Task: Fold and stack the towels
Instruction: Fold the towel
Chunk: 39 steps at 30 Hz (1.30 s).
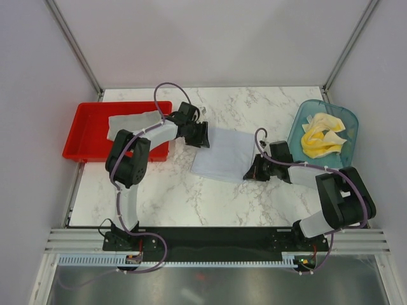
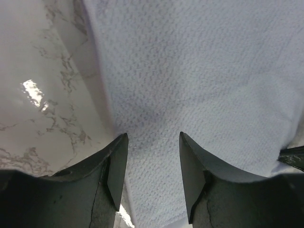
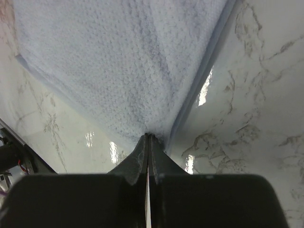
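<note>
A pale grey-white towel (image 1: 222, 154) lies spread on the marble table, in the middle. My left gripper (image 1: 202, 135) hovers over its far left edge, open, with the cloth (image 2: 199, 71) lying under the gap between the fingers (image 2: 153, 135). My right gripper (image 1: 249, 173) is at the towel's near right corner and is shut on it. In the right wrist view the fabric (image 3: 118, 61) runs into the closed tips (image 3: 148, 135). A folded grey towel (image 1: 133, 119) rests in the red tray. Crumpled pale yellow towels (image 1: 323, 136) sit in the teal basket.
The red plastic tray (image 1: 89, 130) stands at the far left, right behind my left arm. The translucent teal basket (image 1: 305, 117) stands at the far right, beyond my right arm. Metal frame posts rise at both back corners.
</note>
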Each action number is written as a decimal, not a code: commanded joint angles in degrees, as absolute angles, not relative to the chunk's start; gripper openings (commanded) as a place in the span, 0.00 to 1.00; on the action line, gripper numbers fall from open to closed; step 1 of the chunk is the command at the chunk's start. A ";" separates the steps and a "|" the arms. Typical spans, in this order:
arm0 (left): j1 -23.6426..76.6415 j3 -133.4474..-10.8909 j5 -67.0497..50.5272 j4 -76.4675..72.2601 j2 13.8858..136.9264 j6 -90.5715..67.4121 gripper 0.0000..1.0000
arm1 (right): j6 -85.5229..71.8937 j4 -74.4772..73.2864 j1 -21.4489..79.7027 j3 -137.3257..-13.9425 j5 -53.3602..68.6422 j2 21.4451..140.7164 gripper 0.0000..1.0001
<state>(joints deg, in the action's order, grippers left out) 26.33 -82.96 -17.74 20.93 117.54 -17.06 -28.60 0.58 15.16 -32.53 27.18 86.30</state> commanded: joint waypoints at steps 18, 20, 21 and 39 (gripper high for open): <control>26.10 -74.02 -7.03 24.08 111.72 -23.73 0.55 | -24.43 0.09 15.12 -32.60 33.64 76.81 0.01; 26.19 -73.22 -6.94 23.99 110.83 -23.73 0.54 | -24.52 0.09 15.12 -32.70 34.54 77.52 0.01; 26.37 -72.60 -6.94 23.91 110.57 -23.82 0.55 | -24.35 0.44 15.03 -32.78 34.54 77.87 0.01; 27.25 -71.19 -5.10 24.26 109.34 -24.08 0.55 | -25.84 6.50 15.12 -26.81 28.57 82.70 0.01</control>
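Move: The folded towel lies under both hands. Its middle is about 8 cm right and 4 cm back of the left hand, 1–2 cm below, with its near-left corner some 6 cm left and 11 cm back. From the right hand the middle is about 11 cm ahead and 10 cm left; the near-right corner is right at its tips, about 1 cm back. The blue basket sits roughly 33 cm right and 18 cm farther out. The left hand settles about 1 cm onto the towel just inside its left edge, fingers half open, then drags the cloth left and back about 5 cm, turning some 10 degrees counter-clockwise. The right hand, fingers shut, stays at the near-right corner at first, then rises some 3.5 cm and comes back down there, about 2 cm farther back. ##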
